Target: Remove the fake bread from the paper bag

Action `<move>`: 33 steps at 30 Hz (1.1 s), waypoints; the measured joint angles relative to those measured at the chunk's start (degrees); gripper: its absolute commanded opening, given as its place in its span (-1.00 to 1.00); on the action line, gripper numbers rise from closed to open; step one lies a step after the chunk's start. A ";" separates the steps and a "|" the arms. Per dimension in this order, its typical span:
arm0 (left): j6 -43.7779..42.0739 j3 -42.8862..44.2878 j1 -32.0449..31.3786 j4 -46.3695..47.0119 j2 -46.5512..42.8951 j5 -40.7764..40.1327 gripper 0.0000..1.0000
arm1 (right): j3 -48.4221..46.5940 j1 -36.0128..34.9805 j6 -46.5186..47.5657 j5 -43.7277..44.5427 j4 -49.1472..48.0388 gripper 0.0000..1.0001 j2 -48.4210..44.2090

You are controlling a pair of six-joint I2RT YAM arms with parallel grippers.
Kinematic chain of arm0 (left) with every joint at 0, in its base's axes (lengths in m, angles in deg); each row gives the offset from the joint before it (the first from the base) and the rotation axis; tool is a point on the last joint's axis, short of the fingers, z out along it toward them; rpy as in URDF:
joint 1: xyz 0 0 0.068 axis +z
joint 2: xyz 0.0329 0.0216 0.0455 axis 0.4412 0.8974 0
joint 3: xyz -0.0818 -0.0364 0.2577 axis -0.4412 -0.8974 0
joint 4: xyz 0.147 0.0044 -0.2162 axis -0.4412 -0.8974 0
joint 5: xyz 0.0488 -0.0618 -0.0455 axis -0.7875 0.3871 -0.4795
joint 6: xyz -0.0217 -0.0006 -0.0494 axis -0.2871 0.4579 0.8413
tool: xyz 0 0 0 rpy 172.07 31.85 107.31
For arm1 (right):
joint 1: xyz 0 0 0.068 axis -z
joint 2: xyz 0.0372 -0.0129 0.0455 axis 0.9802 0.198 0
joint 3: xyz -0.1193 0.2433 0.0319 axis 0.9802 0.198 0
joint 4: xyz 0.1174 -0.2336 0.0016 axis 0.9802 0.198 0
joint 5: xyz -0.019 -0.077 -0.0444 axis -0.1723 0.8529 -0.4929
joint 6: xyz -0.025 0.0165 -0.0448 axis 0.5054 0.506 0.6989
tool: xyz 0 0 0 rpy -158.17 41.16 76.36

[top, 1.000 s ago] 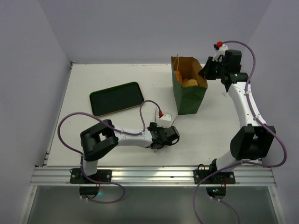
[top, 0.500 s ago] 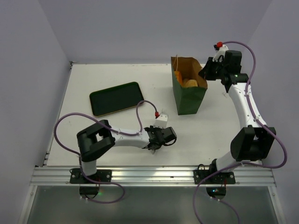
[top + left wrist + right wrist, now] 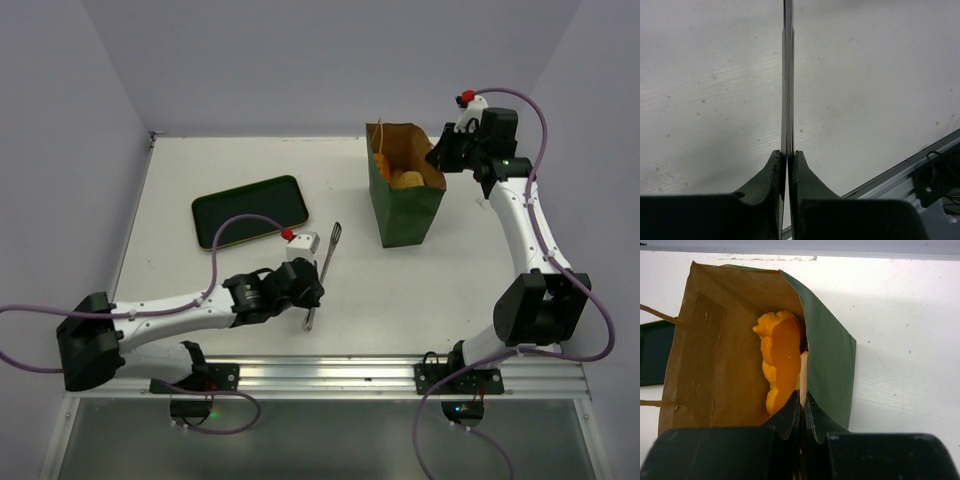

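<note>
The paper bag (image 3: 405, 195) stands upright at the back right, dark green outside and brown inside. Orange and golden fake bread (image 3: 400, 176) lies inside it. In the right wrist view the long orange loaf (image 3: 780, 355) leans against the bag's inner wall (image 3: 715, 350). My right gripper (image 3: 447, 150) (image 3: 802, 400) is shut on the bag's right rim. My left gripper (image 3: 312, 288) (image 3: 788, 155) is shut on a thin dark metal utensil (image 3: 326, 265) (image 3: 787, 75), low over the table's front middle, left of the bag.
A dark green flat tray (image 3: 250, 211) lies at the left middle of the table. The table's front metal rail (image 3: 330, 372) runs just below the left gripper and shows in the left wrist view (image 3: 900, 172). Walls close in the back and both sides.
The left arm has swung its elbow out to the left and stretched low. Its gripper has shifted left, and the thin utensil now shows in its jaws. The right arm and bag have not moved.
</note>
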 measured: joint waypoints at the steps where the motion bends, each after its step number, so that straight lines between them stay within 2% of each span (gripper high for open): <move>1: -0.22 -1.40 1.07 1.20 -2.49 1.33 -0.66 | 0.00 0.00 0.13 0.00 0.00 -1.00 0.00; 7: -0.70 -6.45 6.19 2.97 -11.63 7.13 -0.22 | 0.00 0.00 0.57 -0.04 0.02 -1.00 0.00; 10: -0.96 -6.64 7.48 3.02 -14.10 8.66 -0.12 | 0.00 0.00 0.72 -0.07 0.02 -1.00 -0.02; 23: -2.29 -6.21 9.27 1.86 -18.56 11.96 -0.18 | -1.64 0.00 4.68 0.55 2.95 -1.00 -0.02; 27: -2.36 -3.78 9.42 0.42 -22.01 12.50 -0.19 | -8.33 -0.07 7.06 3.10 6.86 -1.00 1.33; 33: -2.40 0.94 9.70 -2.84 -27.26 12.57 -0.19 | -16.87 -1.07 11.63 9.40 6.69 -1.00 2.10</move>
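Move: The left hand already holds the shut tongs by their middle. The bread in the bag lies about 26 cm ahead, 20 cm to its right and near its height. The green tray is roughly 26 cm ahead and 18 cm left. The right hand already pinches the bag's right rim: the bag's middle is some 7 cm left, 2 cm back and 13 cm below, with the bread level ahead, 6 cm left and 14 cm below. Keeping its pinch on the bag's right rim, the right hand stays nearly still, then late on lifts about 8 cm while edging right and tilting, fingertips rising. The left hand keeps hold of the tongs and opens partway early on, letting them spread, then rises in two stages, some 14 cm in all, drifting 4 cm left and rolling its left side down. ##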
